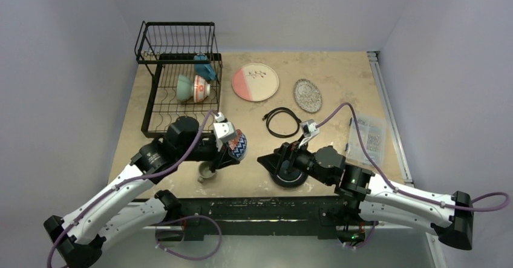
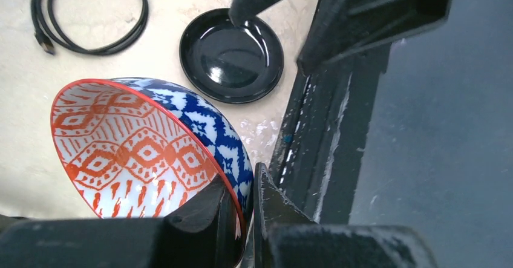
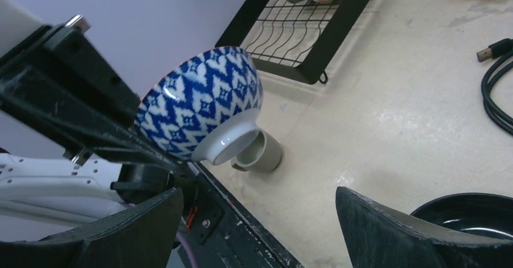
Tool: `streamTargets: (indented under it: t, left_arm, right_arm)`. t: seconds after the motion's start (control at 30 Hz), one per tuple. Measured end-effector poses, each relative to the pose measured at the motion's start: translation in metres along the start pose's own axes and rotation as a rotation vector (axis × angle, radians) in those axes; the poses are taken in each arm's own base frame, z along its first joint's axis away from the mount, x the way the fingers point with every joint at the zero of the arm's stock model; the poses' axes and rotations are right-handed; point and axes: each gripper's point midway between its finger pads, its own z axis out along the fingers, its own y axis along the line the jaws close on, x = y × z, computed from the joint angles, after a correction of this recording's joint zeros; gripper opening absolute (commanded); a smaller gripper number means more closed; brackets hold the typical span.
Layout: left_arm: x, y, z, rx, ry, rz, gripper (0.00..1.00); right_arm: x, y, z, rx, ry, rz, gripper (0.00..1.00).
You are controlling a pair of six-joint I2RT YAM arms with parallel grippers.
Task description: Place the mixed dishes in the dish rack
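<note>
My left gripper is shut on the rim of a bowl that is red-patterned inside and blue-patterned outside. It holds the bowl tilted above the table, behind and to the right of the small grey cup. In the left wrist view the fingers pinch the bowl's wall. My right gripper is open and empty by the left edge of the black plate. The black wire dish rack at far left holds a mint-green bowl, a red-banded bowl and a blue-handled mug.
The pink-and-white plate and speckled grey plate lie right of the rack. A coiled black cable lies mid-table. A clear parts box sits at the right. The black base rail runs along the near edge.
</note>
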Motion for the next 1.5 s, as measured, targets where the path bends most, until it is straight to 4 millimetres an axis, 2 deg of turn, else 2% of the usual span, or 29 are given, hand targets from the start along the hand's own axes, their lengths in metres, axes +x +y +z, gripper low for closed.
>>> streamTargets:
  t: [0.1,0.2,0.37,0.47,0.53,0.63,0.8,0.93,1.1,1.3,1.4,1.5]
  left_arm:
    - [0.0,0.011,-0.004,0.021,-0.036,-0.128,0.0]
    - [-0.011,0.018,-0.01,0.068,-0.106,-0.23,0.0]
    - [-0.033,0.014,-0.012,0.199,-0.182,-0.317,0.0]
    - [-0.034,0.015,-0.013,0.212,-0.183,-0.353,0.0]
    - [-0.033,0.026,-0.017,0.162,-0.182,-0.388,0.0]
    - [-0.033,0.058,-0.031,0.005,-0.196,-0.454,0.0]
    - [-0.034,0.132,-0.074,-0.306,-0.282,-0.57,0.0]
    - [-0.026,0.18,-0.094,-0.421,-0.323,-0.699,0.0]
    - [-0.006,0.234,-0.089,-0.461,-0.297,-0.864,0.0]
    - [0.024,0.296,-0.067,-0.436,-0.236,-1.057,0.0]
    - [0.035,0.315,-0.055,-0.405,-0.229,-1.12,0.0]
    - [0.039,0.316,-0.051,-0.384,-0.23,-1.159,0.0]
  right_arm:
    - [0.006,0.004,0.003,-0.025,0.029,-0.014,0.99]
    - [0.013,0.009,0.004,-0.064,0.062,-0.024,0.99]
    - [0.013,0.027,0.002,-0.155,0.074,-0.034,0.99]
    - [0.017,0.026,0.004,-0.155,0.088,-0.047,0.99]
    - [0.022,0.021,0.007,-0.136,0.103,-0.056,0.99]
    - [0.027,0.014,0.008,-0.109,0.121,-0.069,0.99]
    - [0.029,0.006,0.009,-0.072,0.13,-0.094,0.99]
    - [0.029,0.003,0.011,-0.052,0.139,-0.116,0.99]
    - [0.025,0.002,0.011,-0.037,0.135,-0.137,0.99]
    - [0.022,-0.001,0.01,-0.016,0.132,-0.153,0.99]
    - [0.022,-0.004,0.013,-0.001,0.135,-0.155,0.99]
    - [0.026,-0.006,0.017,0.01,0.149,-0.157,0.99]
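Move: The blue-patterned bowl is already pinched in my left hand. Its free place in the dish rack lies about 26 cm ahead, 16 cm left and 12 cm below. The orange-and-white bowl stands some 9 cm beyond that place; the green bowl is about 35 cm ahead and 22 cm left of my left hand. The grey cup is 12 cm left, roughly level with it. From my right hand that place is some 24 cm ahead and 26 cm left. Keeping the bowl's rim pinched, my left hand first lifts it about 3.5 cm, then sweeps some 27 cm forward and 16 cm left to the dish rack, turning counter-clockwise by roughly 50 degrees. Over the last stretch it sinks about 10 cm, tipping further, towards the free place on the near side of the orange-and-white bowl. ##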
